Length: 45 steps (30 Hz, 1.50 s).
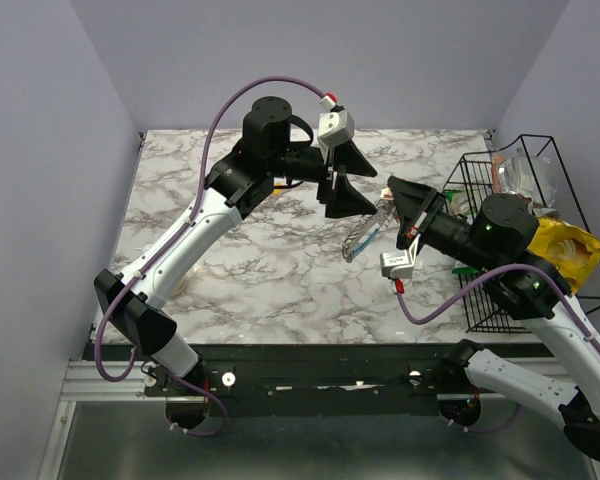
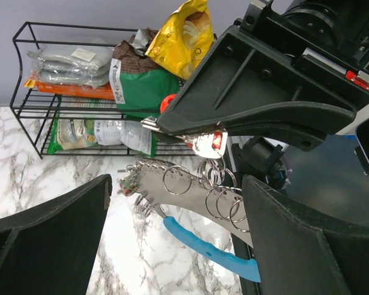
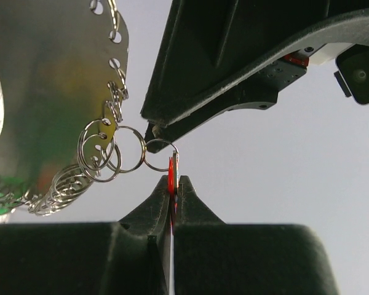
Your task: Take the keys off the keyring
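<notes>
The keyring (image 2: 186,195) hangs in the air over the marble table (image 1: 260,270). It is a curved grey plate with a bright blue part (image 2: 209,249), and many small wire rings (image 2: 223,200) are threaded along its edge. My right gripper (image 3: 173,179) is shut on a red-headed key (image 3: 171,171) that hangs from one of the wire rings (image 3: 160,153). Small keys with coloured heads (image 2: 129,182) cluster at the plate's far end. My left gripper (image 2: 175,184) is open, one finger on each side of the keyring. One left fingertip (image 3: 152,131) sits at the held ring.
A black wire basket (image 1: 477,300) with snack bags, one of them yellow (image 1: 572,250), stands at the table's right edge just behind my right arm. Grey walls close in the back and both sides. Both grippers (image 1: 365,195) meet above the table's middle right.
</notes>
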Each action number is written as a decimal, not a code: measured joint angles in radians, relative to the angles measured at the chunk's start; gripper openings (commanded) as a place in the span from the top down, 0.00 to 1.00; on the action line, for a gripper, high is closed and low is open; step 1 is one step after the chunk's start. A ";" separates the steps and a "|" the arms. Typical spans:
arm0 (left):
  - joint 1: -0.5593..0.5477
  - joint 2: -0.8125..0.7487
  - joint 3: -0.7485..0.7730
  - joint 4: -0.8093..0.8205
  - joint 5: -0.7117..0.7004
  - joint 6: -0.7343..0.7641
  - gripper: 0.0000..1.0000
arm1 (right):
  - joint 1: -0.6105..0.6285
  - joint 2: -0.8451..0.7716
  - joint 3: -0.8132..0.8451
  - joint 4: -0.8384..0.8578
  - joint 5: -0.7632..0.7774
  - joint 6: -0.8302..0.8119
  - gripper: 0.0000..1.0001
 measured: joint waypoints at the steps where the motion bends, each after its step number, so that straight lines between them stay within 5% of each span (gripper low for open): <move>1: -0.007 0.004 0.003 -0.002 0.001 0.008 0.07 | 0.000 0.000 0.000 0.000 0.000 0.000 0.99; 21: -0.045 0.027 0.045 -0.080 -0.013 0.097 0.15 | 0.000 -0.006 0.000 0.000 0.000 0.006 0.99; 30: -0.045 0.036 0.049 -0.087 -0.014 0.099 0.28 | 0.000 -0.008 0.000 -0.001 -0.001 0.008 0.99; 36: -0.045 0.038 0.052 -0.090 -0.014 0.100 0.46 | 0.000 -0.010 0.000 -0.001 -0.001 0.008 0.99; 39: -0.047 0.039 0.052 -0.090 -0.014 0.098 0.65 | 0.000 -0.010 0.000 -0.002 -0.001 0.009 0.99; 40: -0.047 0.039 0.053 -0.090 -0.013 0.099 0.88 | 0.000 -0.010 0.000 -0.003 -0.001 0.009 0.99; 45: -0.047 0.042 0.057 -0.094 -0.011 0.099 0.91 | -0.005 -0.010 0.001 -0.008 0.000 0.016 0.99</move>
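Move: The linking ring between the red key and the metal plate lies about 3 cm to the left hand's right, 1 cm back and 1 cm below. The red key, pinched in the other gripper, is about 4 cm right, 1 cm back and 2 cm up; the hanging plate's middle is some 5 cm back and 5 cm down, straight below sideways, with the blue strip 7 cm back, 1 cm right and 7 cm down. From the right hand the ring lies about 2 cm left, 1 cm back and 1 cm below. With its fingers pointing right, the left hand eases about 1.5 cm to the right, towards the linking ring, while slipping about 1 cm back and then sinking about 1 cm, its wrist nearly unturned; its wide-open fingers narrow slowly at first, then shut quickly once the hand has settled, pinching the linking ring beside the plate's edge. The right hand stays practically still and keeps its closed grip on the red key, holding it just beyond the left fingertips. ##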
